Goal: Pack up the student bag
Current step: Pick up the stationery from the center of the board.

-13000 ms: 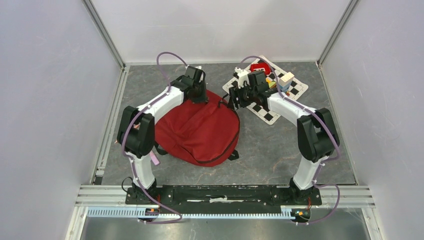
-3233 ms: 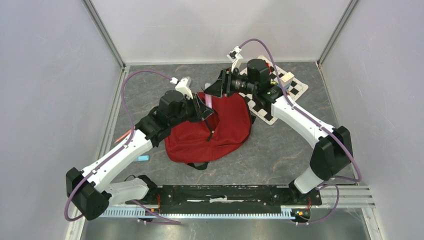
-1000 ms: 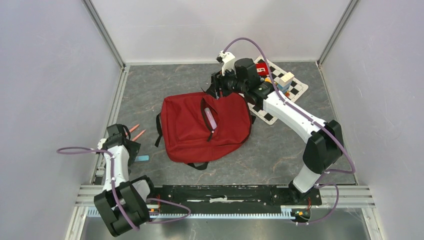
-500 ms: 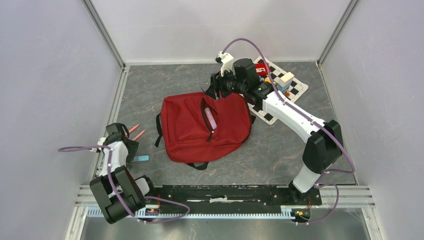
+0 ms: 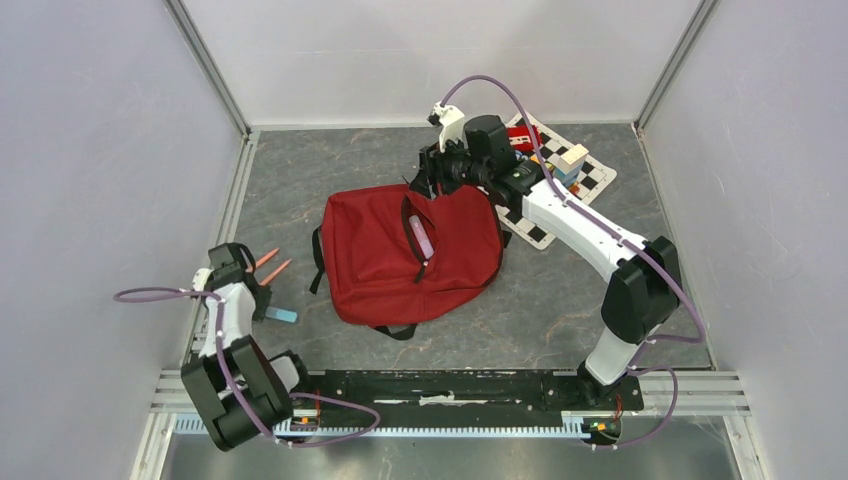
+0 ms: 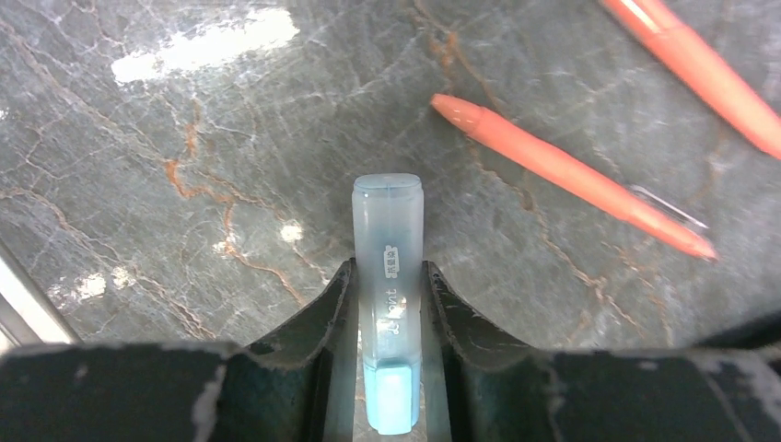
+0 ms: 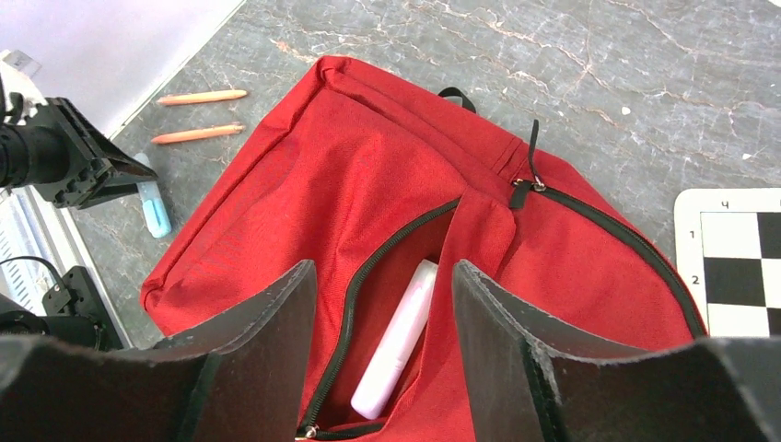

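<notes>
The student bag (image 5: 400, 265), dark red with black zippers, lies flat mid-table with a pocket unzipped (image 7: 368, 166). A pink highlighter (image 5: 419, 235) rests inside that pocket (image 7: 398, 341). My right gripper (image 5: 432, 180) hovers over the bag's far edge, open (image 7: 382, 267), nothing between its fingers. At the table's left edge my left gripper (image 5: 262, 303) is shut on a light-blue highlighter (image 6: 388, 230), both fingers pressing its sides (image 6: 389, 276). The highlighter (image 5: 284, 316) lies low against the table.
Two orange pens (image 5: 277, 268) (image 5: 265, 257) lie just beyond the left gripper, also seen up close (image 6: 571, 175) (image 6: 700, 69). A checkerboard mat (image 5: 590, 180) with toy blocks, one red (image 5: 520, 135), sits at the back right. Walls enclose three sides.
The left gripper's jaws have gone from fully shut to slightly open around the blue highlighter, and the wrist moved a long way. The right arm and the bag have clearly moved.
</notes>
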Motion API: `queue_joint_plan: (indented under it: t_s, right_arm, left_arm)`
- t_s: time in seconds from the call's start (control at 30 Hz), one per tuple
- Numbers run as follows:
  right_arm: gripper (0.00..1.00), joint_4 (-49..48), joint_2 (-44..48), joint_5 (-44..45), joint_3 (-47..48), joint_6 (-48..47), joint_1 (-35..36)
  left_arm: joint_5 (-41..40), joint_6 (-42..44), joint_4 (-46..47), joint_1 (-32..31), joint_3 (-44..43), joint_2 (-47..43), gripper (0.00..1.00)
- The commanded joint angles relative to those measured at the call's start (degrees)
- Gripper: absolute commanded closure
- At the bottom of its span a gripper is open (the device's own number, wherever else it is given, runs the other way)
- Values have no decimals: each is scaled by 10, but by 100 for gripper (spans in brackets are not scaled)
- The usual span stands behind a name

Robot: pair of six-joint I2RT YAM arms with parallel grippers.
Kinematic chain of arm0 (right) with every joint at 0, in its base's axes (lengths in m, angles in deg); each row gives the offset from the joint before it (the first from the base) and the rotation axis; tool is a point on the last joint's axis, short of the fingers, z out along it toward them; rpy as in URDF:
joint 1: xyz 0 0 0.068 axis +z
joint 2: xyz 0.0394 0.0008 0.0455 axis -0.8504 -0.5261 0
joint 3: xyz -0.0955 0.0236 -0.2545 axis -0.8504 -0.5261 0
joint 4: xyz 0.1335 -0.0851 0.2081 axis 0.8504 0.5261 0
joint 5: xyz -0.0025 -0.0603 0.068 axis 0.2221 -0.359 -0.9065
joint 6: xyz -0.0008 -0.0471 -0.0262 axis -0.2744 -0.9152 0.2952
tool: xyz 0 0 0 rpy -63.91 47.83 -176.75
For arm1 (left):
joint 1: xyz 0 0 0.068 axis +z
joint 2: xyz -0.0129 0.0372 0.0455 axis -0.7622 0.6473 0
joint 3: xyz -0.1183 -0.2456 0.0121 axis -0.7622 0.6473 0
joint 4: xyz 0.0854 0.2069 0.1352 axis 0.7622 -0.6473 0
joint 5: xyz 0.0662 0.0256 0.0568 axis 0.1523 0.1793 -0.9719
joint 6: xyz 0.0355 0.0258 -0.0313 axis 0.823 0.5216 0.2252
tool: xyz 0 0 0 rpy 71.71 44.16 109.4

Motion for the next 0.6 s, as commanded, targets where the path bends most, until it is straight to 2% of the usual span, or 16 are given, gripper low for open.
queue_joint_plan:
  t_s: [0.0,0.23,0.33,0.4,0.57]
  right_arm:
    - [39,3,-4,6,43,-19,-3]
    - [38,23,8,36,51,-30,-10]
    - [37,25,6,28,56,-28,-10]
    - [36,21,1,8,58,-16,-9]
    - [35,-3,-1,-15,57,4,6]
  left_arm:
    - [28,27,-4,2,1,-66,83]
    - [141,10,-26,-14,-11,-190,93]
    - [169,-12,-29,-53,-48,-205,93]
    - [158,-29,-29,-110,-86,-192,92]
    - [81,-92,-4,-320,-196,-120,92]
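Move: The open bag pocket, where the blue highlighter already in the left fingers belongs, lies roughly 34 cm to the left hand's right, 13 cm ahead and 7 cm higher. The near orange pen is about 8 cm ahead and 1 cm left, the far pen some 11 cm ahead and 3 cm left, both a centimetre lower. From the right hand the pocket is about 4 cm back, straight below by 16 cm. Left hand, still pinching the blue highlighter, lifts about 13 cm, swinging right and forward towards the bag. ##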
